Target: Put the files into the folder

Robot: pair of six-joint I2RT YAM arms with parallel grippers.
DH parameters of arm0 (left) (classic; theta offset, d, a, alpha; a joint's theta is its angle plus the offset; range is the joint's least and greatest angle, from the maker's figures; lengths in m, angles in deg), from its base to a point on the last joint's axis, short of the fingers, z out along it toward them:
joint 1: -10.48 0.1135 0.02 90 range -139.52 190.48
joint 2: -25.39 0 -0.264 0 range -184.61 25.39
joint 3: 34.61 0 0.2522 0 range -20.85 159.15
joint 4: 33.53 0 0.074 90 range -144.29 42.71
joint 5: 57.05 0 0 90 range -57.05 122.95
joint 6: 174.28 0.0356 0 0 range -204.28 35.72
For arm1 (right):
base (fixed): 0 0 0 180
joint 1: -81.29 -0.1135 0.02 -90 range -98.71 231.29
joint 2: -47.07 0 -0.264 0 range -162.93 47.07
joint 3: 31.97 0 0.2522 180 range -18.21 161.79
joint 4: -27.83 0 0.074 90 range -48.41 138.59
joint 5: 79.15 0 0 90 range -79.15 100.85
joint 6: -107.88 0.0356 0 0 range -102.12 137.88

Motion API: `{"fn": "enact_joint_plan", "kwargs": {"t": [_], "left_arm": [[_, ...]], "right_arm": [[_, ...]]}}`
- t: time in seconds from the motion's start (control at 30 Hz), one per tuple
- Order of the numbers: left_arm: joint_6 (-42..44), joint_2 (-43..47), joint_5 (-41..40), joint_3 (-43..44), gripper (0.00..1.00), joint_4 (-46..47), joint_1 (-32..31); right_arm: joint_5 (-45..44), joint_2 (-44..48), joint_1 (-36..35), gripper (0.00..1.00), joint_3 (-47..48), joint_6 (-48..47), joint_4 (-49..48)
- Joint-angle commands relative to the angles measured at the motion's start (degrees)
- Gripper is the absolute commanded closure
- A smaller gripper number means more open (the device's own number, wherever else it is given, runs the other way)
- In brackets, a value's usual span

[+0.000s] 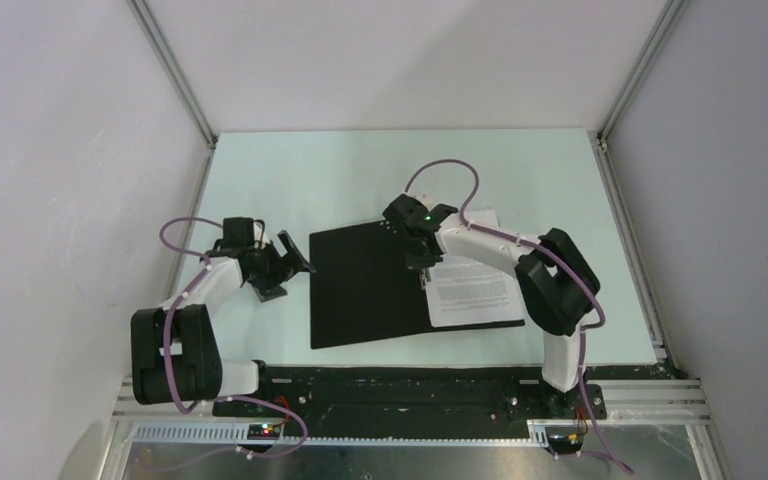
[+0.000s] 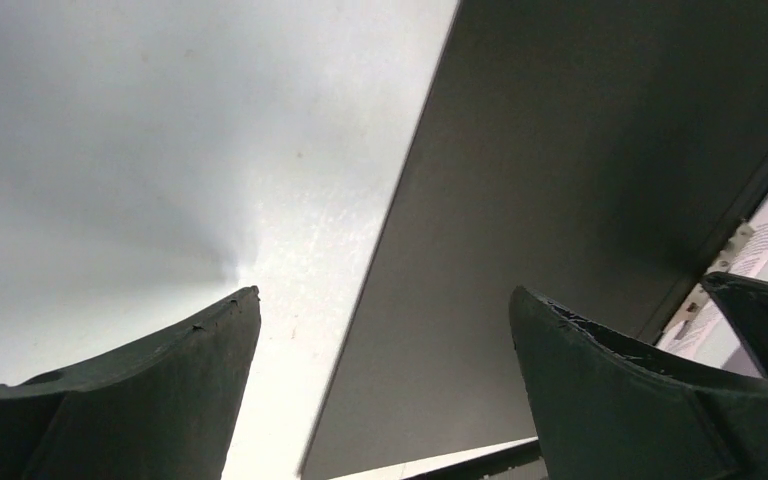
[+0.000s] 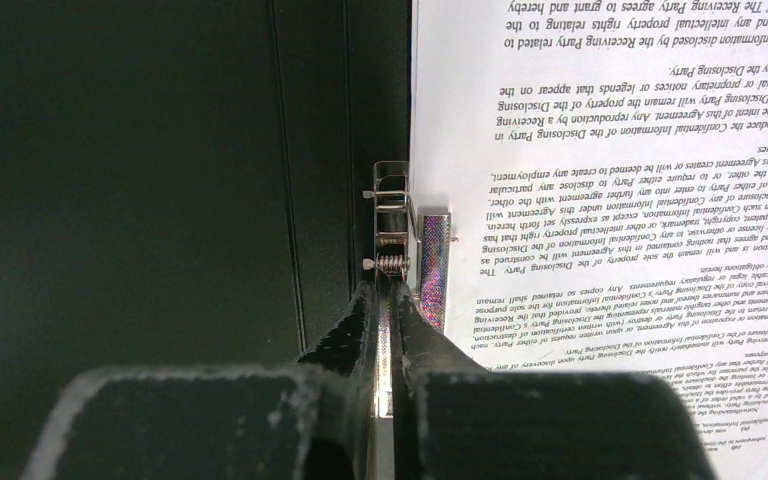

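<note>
The folder (image 1: 365,285) lies open on the table, black inside up. The files (image 1: 475,290), white sheets of black print, rest on its right half. My right gripper (image 1: 422,272) stands over the spine. In the right wrist view that gripper (image 3: 386,288) is shut on the lever of the metal clip (image 3: 390,215), a shiny strip showing between the fingers, with the files (image 3: 610,200) just to the right and the black cover (image 3: 160,180) to the left. My left gripper (image 1: 295,255) is open at the folder's left edge. Its wrist view shows that edge between the open jaws (image 2: 382,292).
The pale table (image 1: 310,170) is boxed in by white walls and aluminium posts (image 1: 175,75). A black base plate and metal rails (image 1: 410,400) run along the near edge. The right arm's elbow (image 1: 560,280) hangs to the right of the files.
</note>
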Motion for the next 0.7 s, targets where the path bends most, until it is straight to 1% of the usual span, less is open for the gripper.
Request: {"fn": "enact_joint_plan", "kwargs": {"t": [0.0,0.33,0.57,0.67], "left_arm": [[-0.62,-1.30,5.10,2.65,0.00,2.99,-0.08],[-1.85,-4.02,12.25,4.06,0.00,7.41,-1.20],[-4.36,-5.22,16.10,2.92,0.00,12.81,-1.79],[-6.12,-3.89,19.90,2.73,0.00,16.90,-1.92]], "right_arm": [[0.86,7.90,1.54,1.00,3.76,-1.29,1.70],[4.37,13.25,2.67,1.00,5.53,-2.11,3.06],[7.51,16.88,5.12,1.00,5.49,-2.93,4.00],[9.65,17.07,5.95,1.00,4.70,-3.12,3.54]]}}
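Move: Between the right hand's shut fingers already sits the folder's metal clip, in effect 0 cm off. The paper stack's middle is about 11 cm to its right, 1 cm ahead and 3 cm lower; the bare left cover's middle is some 11 cm left, 3 cm back and 3 cm lower. The folder's left edge is roughly 3 cm right of the open left hand, 2 cm back and 4 cm down; the clip is 27 cm to that hand's right and 2 cm ahead. Lifting the folder by its metal clip, the right hand keeps its pinch and climbs about 10 cm, quickly at first, rolling some 10 degrees so its fingertips swing left. The left hand, staying wide open, moves right and forward with a small rise, about 6 cm in all, towards the folder's left edge, its fingertips swinging to point more to the right; no grip on the cover yet. ##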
